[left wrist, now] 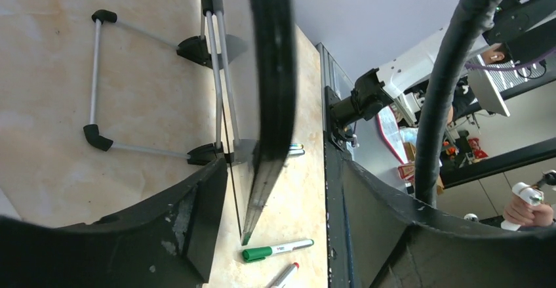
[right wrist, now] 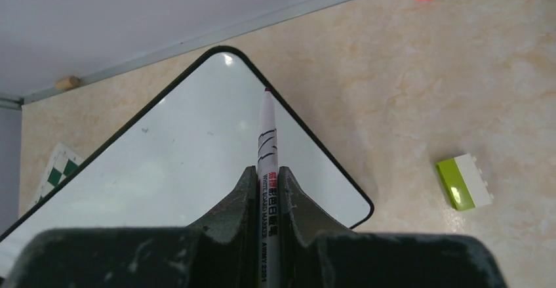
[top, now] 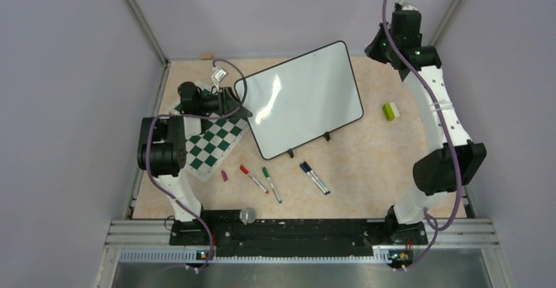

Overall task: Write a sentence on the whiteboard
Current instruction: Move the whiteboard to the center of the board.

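Note:
The whiteboard lies tilted at the table's middle, its glossy face showing only reflections; no sentence is in view on it. My left gripper is at the board's left edge. In the left wrist view that gripper is open, and the board's black rim passes between the fingers with a gap on each side. My right gripper hangs high over the board's far right corner. It is shut on a white marker whose dark bare tip points at the board's corner.
A green-and-white chess mat lies under my left arm. Red, green and two dark-capped markers lie near the front, beside a purple cap. A lime-and-white block sits to the board's right.

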Controlling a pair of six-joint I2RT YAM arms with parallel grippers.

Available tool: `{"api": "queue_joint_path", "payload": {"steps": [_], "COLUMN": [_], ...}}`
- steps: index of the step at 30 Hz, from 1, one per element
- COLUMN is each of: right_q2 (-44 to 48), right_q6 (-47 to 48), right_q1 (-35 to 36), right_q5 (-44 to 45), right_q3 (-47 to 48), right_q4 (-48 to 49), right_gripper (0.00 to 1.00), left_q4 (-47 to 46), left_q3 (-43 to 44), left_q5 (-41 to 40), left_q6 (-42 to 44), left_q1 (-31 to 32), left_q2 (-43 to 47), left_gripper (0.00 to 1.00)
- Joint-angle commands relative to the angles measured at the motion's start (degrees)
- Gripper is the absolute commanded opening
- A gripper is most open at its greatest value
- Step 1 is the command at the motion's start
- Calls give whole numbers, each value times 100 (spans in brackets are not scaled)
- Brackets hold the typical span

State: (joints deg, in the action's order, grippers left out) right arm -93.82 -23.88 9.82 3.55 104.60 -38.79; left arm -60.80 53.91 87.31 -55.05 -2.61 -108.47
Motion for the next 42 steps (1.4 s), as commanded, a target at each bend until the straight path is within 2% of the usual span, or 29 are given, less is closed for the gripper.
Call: {"api": "queue_joint_path", "payload": {"steps": [1, 9, 11, 15, 23, 30, 36, 42], "right_q2": [-423, -2074, -2661, -3549, -3831, -3541, -2879, -2383], "right_q6": [-243, -530, -540, -661, -809, -689, -640, -653], "right_q1": [-329, -927, -960, -956, -957, -956, -956, -956], "right_q5": [74, -991, -1326, -1959, -2958, -3735, -3823, -3545], "right_q3": [488, 1607, 2213, 3189, 2645, 1793, 869, 200], "right_q4": [301, -238, -653, -1203, -1070, -966, -758, -565], "right_gripper": [0, 0, 0, 0, 0, 0, 0, 0], "left_q4": [-3, -62, -91, -270, -363, -255, -49, 158], "left_q3": [175, -146, -283, -273, 308, 811, 1273, 1346], "left_q5": [211, -111, -281, -474, -299, -35, 80, 130], "left_q6": [189, 387, 511, 551, 330, 246, 204, 269], "left_q1": [-27, -20, -27, -13, -15, -17, -18, 11], "left_q2": [171, 258, 313, 238, -178, -523, -732, -662], "left_gripper": [71, 72, 68, 52, 31, 1, 0, 2]}}
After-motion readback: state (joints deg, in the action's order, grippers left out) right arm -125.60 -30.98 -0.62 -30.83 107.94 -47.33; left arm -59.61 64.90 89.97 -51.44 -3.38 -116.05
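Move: The whiteboard's left side is already between the left hand's open fingers; its middle lies about 15 cm to the right, some 5 cm ahead and slightly lower. The checkered board lies about 13 cm left and 3 cm back of the left hand; the green marker is some 20 cm back and 7 cm right, both on the table. From the right hand, still holding its pen, the whiteboard's middle is about 21 cm left, 2 cm back and 18 cm down, the eraser roughly 8 cm right, 2 cm back and 32 cm below. The right hand, keeping its pinch on the pen, swings forward about 12 cm and down past the whiteboard's right edge, drifting right and then back left, and then comes back some 10 cm while still sinking, about 23 cm down in all, tipping some 40 degrees and bringing its closed fingers against the rear of that right side to push it towards the robot. The left hand dips slightly, slides about 4 cm forward at the whiteboard's left side and shuts its open fingers to pinch the edge between them, ending tilted only a few degrees. ##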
